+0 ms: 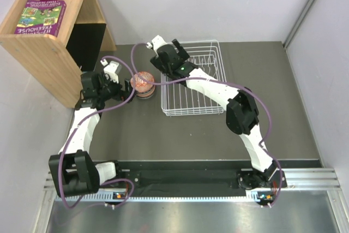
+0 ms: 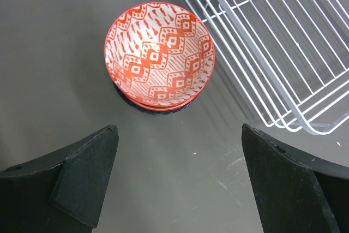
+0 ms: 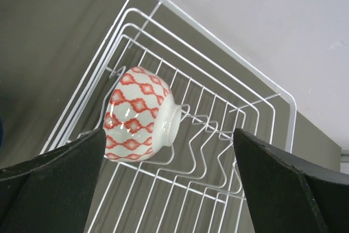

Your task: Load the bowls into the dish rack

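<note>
A stack of bowls (image 1: pixel 144 84) stands on the table just left of the white wire dish rack (image 1: pixel 218 75). In the left wrist view the top bowl (image 2: pixel 159 53) is red-and-white patterned, with an orange-red rim and a dark blue rim showing under it. My left gripper (image 2: pixel 179 151) is open and empty, just short of the stack. My right gripper (image 3: pixel 169 135) is open over the rack's (image 3: pixel 218 42) left end. Between its fingers a red-and-white bowl (image 3: pixel 139 115) lies on its side against the prongs, untouched.
A wooden shelf (image 1: pixel 46 42) with a purple book stands at the back left, close to my left arm. The rack (image 2: pixel 262 42) lies right of the stack. My right arm (image 1: pixel 218 94) stretches across the rack. Walls close the back and right.
</note>
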You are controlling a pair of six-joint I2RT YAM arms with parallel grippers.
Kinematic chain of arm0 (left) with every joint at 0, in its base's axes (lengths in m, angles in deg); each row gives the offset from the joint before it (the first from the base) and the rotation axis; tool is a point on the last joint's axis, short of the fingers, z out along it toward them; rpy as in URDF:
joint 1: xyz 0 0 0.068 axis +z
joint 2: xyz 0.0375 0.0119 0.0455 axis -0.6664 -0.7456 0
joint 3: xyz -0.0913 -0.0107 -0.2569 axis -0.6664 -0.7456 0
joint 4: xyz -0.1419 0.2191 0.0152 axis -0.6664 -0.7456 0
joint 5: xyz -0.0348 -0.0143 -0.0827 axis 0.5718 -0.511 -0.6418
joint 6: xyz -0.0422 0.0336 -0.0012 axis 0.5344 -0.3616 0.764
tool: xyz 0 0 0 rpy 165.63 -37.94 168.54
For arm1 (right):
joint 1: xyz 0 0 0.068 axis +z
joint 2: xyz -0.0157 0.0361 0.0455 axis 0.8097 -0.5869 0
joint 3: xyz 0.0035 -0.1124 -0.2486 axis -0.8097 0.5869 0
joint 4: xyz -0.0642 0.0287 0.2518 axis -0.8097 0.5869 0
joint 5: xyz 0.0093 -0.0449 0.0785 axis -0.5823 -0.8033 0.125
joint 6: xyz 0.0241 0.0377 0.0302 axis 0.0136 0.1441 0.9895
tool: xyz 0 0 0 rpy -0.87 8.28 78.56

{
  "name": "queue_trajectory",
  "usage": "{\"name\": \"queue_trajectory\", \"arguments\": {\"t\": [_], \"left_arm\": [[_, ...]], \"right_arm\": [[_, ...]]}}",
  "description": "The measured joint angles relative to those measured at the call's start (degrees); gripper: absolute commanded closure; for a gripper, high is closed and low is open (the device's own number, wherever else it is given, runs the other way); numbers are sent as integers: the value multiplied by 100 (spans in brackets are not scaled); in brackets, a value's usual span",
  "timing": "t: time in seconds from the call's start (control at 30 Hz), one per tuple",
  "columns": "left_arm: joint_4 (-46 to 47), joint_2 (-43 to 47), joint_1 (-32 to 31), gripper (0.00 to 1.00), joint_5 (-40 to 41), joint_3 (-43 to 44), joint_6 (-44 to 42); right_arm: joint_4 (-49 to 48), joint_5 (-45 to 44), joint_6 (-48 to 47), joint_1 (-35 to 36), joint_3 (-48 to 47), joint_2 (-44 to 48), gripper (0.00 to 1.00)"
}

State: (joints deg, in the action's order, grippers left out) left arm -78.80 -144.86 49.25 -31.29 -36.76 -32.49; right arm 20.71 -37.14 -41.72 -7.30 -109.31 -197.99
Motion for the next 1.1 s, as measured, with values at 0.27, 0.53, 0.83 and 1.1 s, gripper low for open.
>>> {"name": "queue_trajectory", "arguments": {"t": [0.27, 0.53, 0.83, 1.1], "left_arm": [[-7, -866, -9, 1, -74, 437, 4], [149, -1672, -282, 2, 361, 890, 4], [348, -2444, -437, 15, 826, 1252, 0], [479, -2767, -483, 45, 1047, 1473, -20]], "right_arm": [[-33, -188, -184, -138, -4, 457, 0], [-203, -118, -129, -973, 577, 1401, 0], [-201, 378, 133, -1740, 1366, 1784, 0], [-149, 789, 308, -1921, 1779, 2037, 0]]}}
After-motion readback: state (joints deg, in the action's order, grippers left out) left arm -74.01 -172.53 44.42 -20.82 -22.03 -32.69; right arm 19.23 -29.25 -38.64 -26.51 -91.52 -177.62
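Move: The top bowl of the stack lies about 9 cm ahead of the open left gripper, 6 cm to its right and 9 cm below; the rack's middle is some 11 cm ahead and 29 cm right. From the empty right gripper, the racked bowl is roughly 4 cm ahead, 4 cm right and 10 cm below. The stack's top bowl lies about 11 cm left of the right gripper, 3 cm back and 12 cm down. Bring the left gripper forward about 10 cm while sinking 7 cm to the top bowl's left rim, tipping the fingers slightly down and starting to close them late, one finger outside the rim and one over the inside. Meanwhile lift the open right gripper clear of the racked bowl, swing it some 19 cm right across the rack, turning clockwise, and let it sink a little at the end. ##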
